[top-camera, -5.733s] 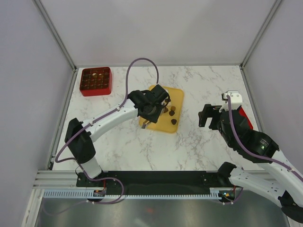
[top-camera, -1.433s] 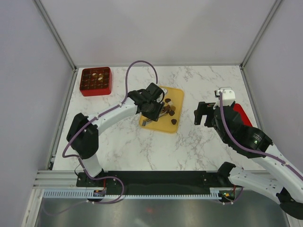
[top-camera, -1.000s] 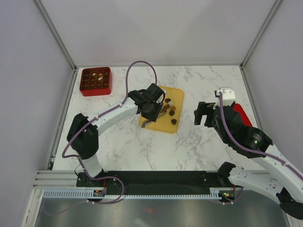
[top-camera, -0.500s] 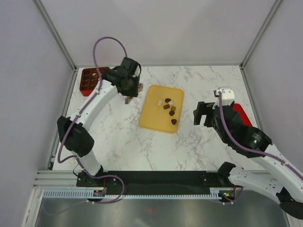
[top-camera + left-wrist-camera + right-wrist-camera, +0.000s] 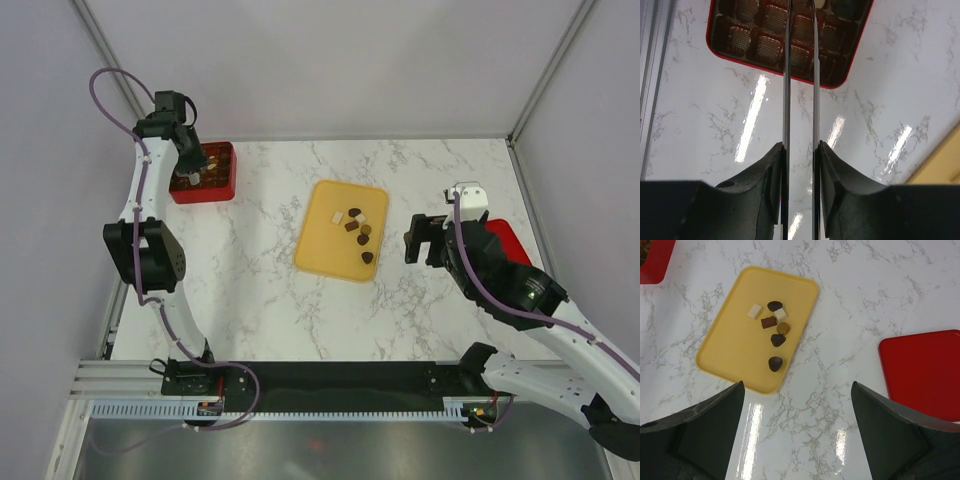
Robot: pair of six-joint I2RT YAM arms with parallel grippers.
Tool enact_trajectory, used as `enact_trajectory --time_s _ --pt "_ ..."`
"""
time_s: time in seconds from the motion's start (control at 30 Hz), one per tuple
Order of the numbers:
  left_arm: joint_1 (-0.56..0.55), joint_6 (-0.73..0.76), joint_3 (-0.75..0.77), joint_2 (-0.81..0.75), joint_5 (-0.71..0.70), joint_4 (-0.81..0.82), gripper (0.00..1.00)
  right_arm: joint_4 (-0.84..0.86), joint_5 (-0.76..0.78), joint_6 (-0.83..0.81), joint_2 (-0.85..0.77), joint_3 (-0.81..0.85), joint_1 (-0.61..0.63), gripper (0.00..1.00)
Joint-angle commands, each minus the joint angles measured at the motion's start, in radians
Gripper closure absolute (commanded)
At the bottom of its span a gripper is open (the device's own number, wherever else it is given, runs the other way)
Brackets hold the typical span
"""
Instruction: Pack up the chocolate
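Note:
Several small pieces of chocolate point(image 5: 360, 232), dark, brown and cream-white, lie on the right half of the yellow tray point(image 5: 320, 245). The right wrist view shows the chocolate point(image 5: 776, 325) and the tray point(image 5: 735, 350) too. My left gripper point(image 5: 189, 178) hangs over the left part of the red grid box point(image 5: 215, 188) at the back left. Its thin blades stand a narrow gap apart, and a pale piece shows at their tips. In the left wrist view the left gripper point(image 5: 801, 2) runs out at the top edge over the box point(image 5: 767, 47). My right gripper point(image 5: 420, 240) stands open and empty, right of the tray.
A flat red lid point(image 5: 920, 370) lies on the marble at the right, partly under my right arm in the top view. Metal posts and grey walls close off the left, back and right sides.
My left arm has swung from the yellow tray across to the red box at the back left, jaws still close together. The right arm has shifted only slightly to the left.

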Motion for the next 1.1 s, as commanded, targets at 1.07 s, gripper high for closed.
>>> enact_trajectory --time_s 1.07 --pt "-0.29 0.042 -0.205 -0.195 0.043 0.13 0.58 0.066 0.013 -0.028 0.032 0.011 0.0 0.04"
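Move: The left hand is over the chocolate box with, it seems, a cream chocolate between its fingers. The cell it is bound for lies about 4 cm ahead, 3 cm left and some 8 cm down. A cream piece already in the box sits about 3 cm ahead and 1 cm right. The yellow tray's middle is some 15 cm back and 33 cm right. From the right hand, that cell is about 28 cm ahead, 42 cm left and 17 cm down. Forward, left and down, about 3 to 4 cm each way, the left hand eases farther in over the box, pauses and lets go of the chocolate with only a slight loosening of the fingers. It then swings back out quickly, some 12 cm right and 5 cm back, turning about 15 degrees clockwise towards the yellow tray. The right hand, open and empty, drifts about 2 cm left and forward. ##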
